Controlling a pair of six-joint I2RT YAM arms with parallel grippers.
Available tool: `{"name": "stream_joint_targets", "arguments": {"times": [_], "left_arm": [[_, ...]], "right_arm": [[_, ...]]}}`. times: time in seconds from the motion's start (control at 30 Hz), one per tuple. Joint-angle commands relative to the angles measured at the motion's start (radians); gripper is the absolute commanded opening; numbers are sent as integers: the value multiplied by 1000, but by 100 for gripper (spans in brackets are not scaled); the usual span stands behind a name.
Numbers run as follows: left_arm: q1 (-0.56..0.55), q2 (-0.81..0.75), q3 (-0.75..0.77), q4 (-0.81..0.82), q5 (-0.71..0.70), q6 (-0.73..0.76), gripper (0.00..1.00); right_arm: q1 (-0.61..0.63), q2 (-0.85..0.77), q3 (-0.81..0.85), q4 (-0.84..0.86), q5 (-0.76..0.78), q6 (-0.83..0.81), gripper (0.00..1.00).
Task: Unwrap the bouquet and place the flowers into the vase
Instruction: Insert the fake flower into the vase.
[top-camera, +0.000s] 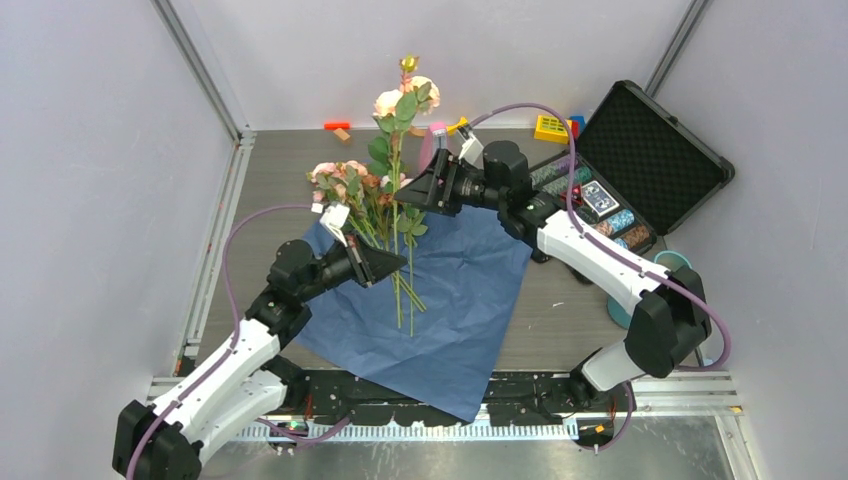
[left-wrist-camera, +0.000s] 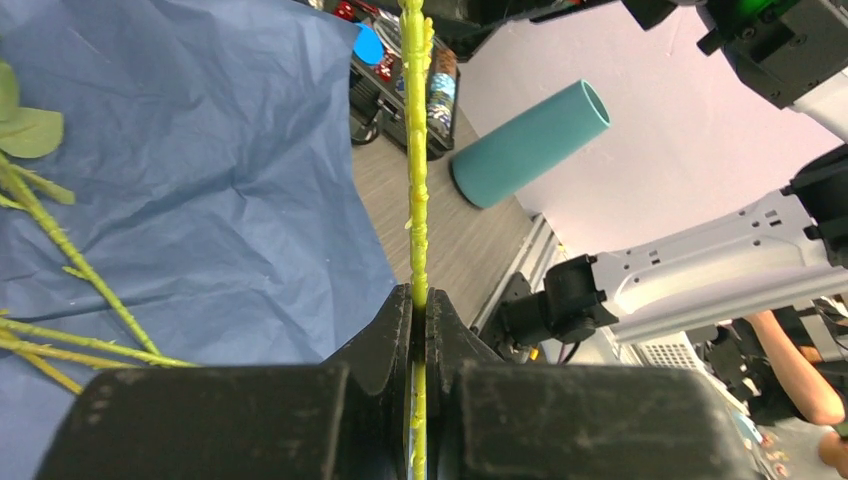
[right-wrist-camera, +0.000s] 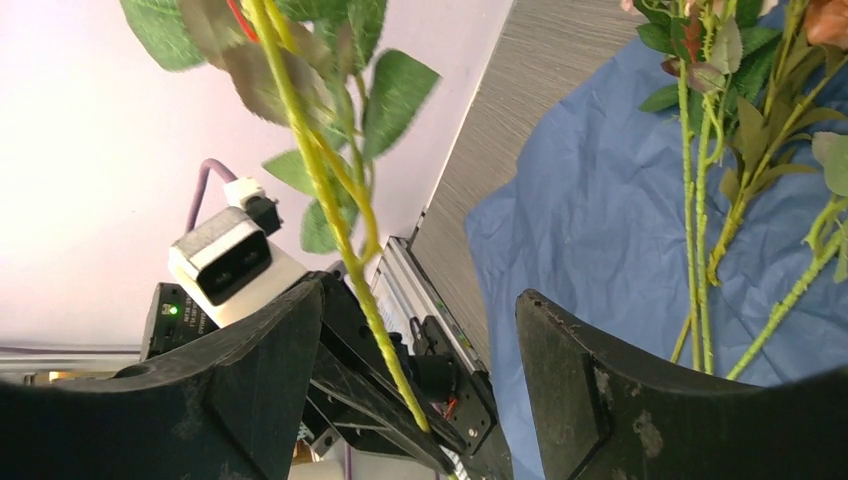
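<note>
The bouquet lies unwrapped: its blue paper (top-camera: 460, 290) is spread flat on the table, with several flowers (top-camera: 345, 185) lying across its far left part. My left gripper (top-camera: 385, 265) is shut on the thin green stem (left-wrist-camera: 416, 200) of one flower, holding it upright with its peach roses (top-camera: 405, 98) high. My right gripper (top-camera: 415, 190) stands open around that same stem (right-wrist-camera: 370, 310), higher up among the leaves, with the fingers (right-wrist-camera: 560, 340) apart from it. The teal vase (left-wrist-camera: 530, 145) stands at the right, partly hidden behind my right arm (top-camera: 673, 261).
An open black case (top-camera: 650, 150) with poker chips sits at the back right. A yellow block (top-camera: 550, 127), a pink object (top-camera: 436, 135) and a red-orange block (top-camera: 337, 125) lie along the back wall. Loose stems (right-wrist-camera: 695, 250) lie on the paper.
</note>
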Motion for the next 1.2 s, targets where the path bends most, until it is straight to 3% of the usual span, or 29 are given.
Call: {"name": "stream_joint_targets", "arguments": {"times": [0.0, 0.2, 0.6, 0.67, 0.8, 0.87, 1.03, 1.1, 1.17], "left_arm": [[-17, 28, 13, 111, 81, -13, 0], [-23, 56, 25, 112, 108, -4, 0], [-28, 76, 34, 99, 132, 0, 0], [-28, 83, 43, 87, 135, 1, 0], [-28, 103, 87, -33, 98, 45, 0], [-28, 115, 124, -128, 67, 92, 12], [-24, 147, 235, -364, -7, 191, 75], [-16, 157, 284, -459, -57, 237, 88], [6, 180, 343, -557, -90, 290, 94]], "right_arm": [[17, 11, 78, 71, -1, 3, 75], [17, 47, 116, 77, 14, 10, 61], [18, 37, 126, 60, 57, -11, 6], [18, 30, 122, 59, 64, -20, 1], [18, 6, 118, 30, 80, -65, 0], [18, -15, 119, -13, 108, -111, 0], [17, -119, 133, -251, 299, -270, 0], [18, -164, 152, -356, 416, -371, 0], [18, -202, 178, -461, 565, -446, 0]]}}
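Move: The flower stem, upright in the left hand's shut fingers, crosses just beyond the right hand's open fingertips: about 2 cm ahead of that hand, 3 cm left and 1 cm above. From the same hand, the flower heads on the table lie some 4 cm ahead, 8 cm left, and the pink metronome 8 cm ahead, 6 cm right, both about 25 cm below. The vase stands about 42 cm right of the left hand, 6 cm back and 14 cm below. Forward and up about 2 cm each and slightly left, the right hand brings its open fingers around the stem just below the leaves and pinches it, while the left hand keeps hold and eases right and back 1–2 cm. The left fingers then open wide and let go; the right swings about 5 cm right, fingertips tipping down and turning clockwise. ##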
